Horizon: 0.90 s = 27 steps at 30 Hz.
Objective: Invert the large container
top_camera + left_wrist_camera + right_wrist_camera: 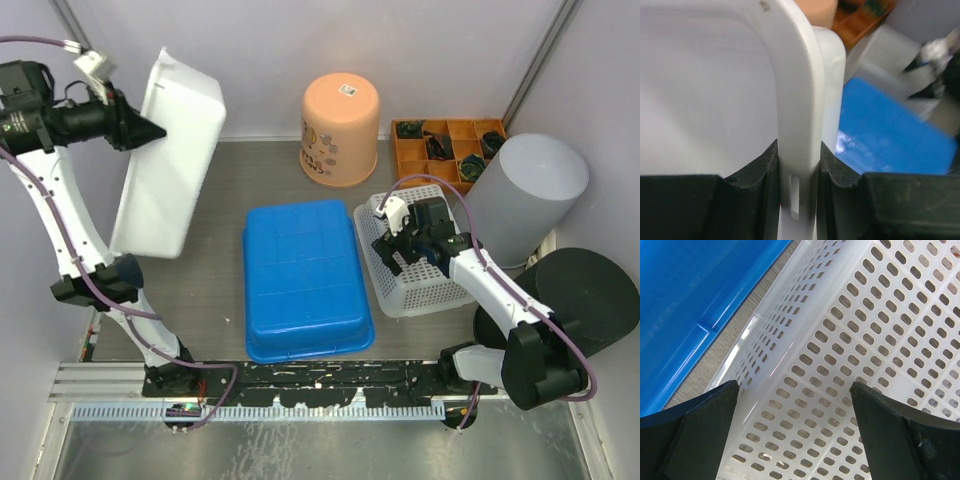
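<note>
The large container is a white plastic tub (170, 160), lifted off the table at the far left and tipped steeply on its side. My left gripper (150, 130) is shut on its upper rim. In the left wrist view the white rim (797, 100) runs between both black fingers, with the gripper (798, 165) clamped on it. My right gripper (395, 235) hovers open over a white perforated basket (400, 285). The right wrist view shows that basket's holed floor (840, 365) between the spread fingers of the gripper (795, 405), which holds nothing.
A blue bin (305, 280) lies bottom-up in the middle of the table. Behind it stands an upturned orange bucket (341, 128), with an orange divided tray (445, 150) to its right. A grey cylinder (525, 195) and a black one (585, 300) crowd the right side.
</note>
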Each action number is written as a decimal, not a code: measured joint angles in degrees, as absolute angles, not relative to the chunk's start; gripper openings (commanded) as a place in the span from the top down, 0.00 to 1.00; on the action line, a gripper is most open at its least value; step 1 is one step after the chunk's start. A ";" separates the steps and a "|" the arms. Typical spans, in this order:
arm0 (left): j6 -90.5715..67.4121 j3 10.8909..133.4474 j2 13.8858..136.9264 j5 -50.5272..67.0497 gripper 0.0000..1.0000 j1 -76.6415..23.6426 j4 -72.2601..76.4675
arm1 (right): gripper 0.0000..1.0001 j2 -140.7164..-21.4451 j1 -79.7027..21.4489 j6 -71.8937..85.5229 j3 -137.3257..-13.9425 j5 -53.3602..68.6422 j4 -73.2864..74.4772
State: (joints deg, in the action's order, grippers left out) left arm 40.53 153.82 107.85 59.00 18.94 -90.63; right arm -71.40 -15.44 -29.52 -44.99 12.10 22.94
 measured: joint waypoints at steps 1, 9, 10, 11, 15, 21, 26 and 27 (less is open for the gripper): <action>33.52 151.17 107.39 64.53 1.00 21.06 -86.37 | 0.00 -71.40 -15.42 -29.52 -44.99 12.10 22.94; -38.02 121.75 111.28 81.30 1.00 24.34 -31.51 | 0.00 -71.92 -15.16 -29.06 -45.15 12.08 22.68; -40.47 121.47 112.29 81.60 1.00 23.57 -31.40 | 0.00 -72.01 -15.14 -28.97 -45.19 12.10 22.68; -41.21 121.49 112.99 81.93 1.00 22.85 -31.99 | 0.00 -72.05 -15.14 -28.93 -45.21 12.10 22.68; -39.77 128.20 116.79 83.68 1.00 19.00 -37.76 | 0.00 -72.05 -15.07 -28.88 -45.21 12.12 22.68; -38.74 139.63 125.86 86.19 1.00 17.58 -43.48 | 0.00 -72.36 -14.90 -28.71 -45.32 12.25 22.65; -44.21 137.58 129.95 82.30 1.00 18.39 -41.56 | 0.00 -72.88 -14.87 -28.45 -45.65 12.27 22.72; -44.49 138.39 130.21 82.02 1.00 18.44 -41.15 | 0.00 -73.08 -14.87 -28.32 -45.76 12.27 22.72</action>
State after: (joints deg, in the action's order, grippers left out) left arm -44.49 138.39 130.21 82.02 18.44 -41.15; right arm -73.08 -14.87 -28.32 -45.76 12.27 22.72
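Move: The left hand already grips the white container's rim high in the air. The bare table to the left of the blue tray is almost straight beneath it, some 46 cm down and about 3 cm right. The blue tray lies about 25 cm right and 8 cm back, 39 cm lower; the orange stool stands some 31 cm right and 16 cm ahead, 33 cm lower. From the idle right hand that bare spot is about 40 cm left, 3 cm ahead and 12 cm down. Keeping its pinch on the rim, the left hand rolls the large white container over by about 75 degrees, its right side rising and its fingers ending nearly level and pointing right. Most of the roll comes early and fast, while the hand pushes forward; after a short slowdown it goes on forward and sinks towards the bare table, some 13 cm forward and 8 cm down in all. ##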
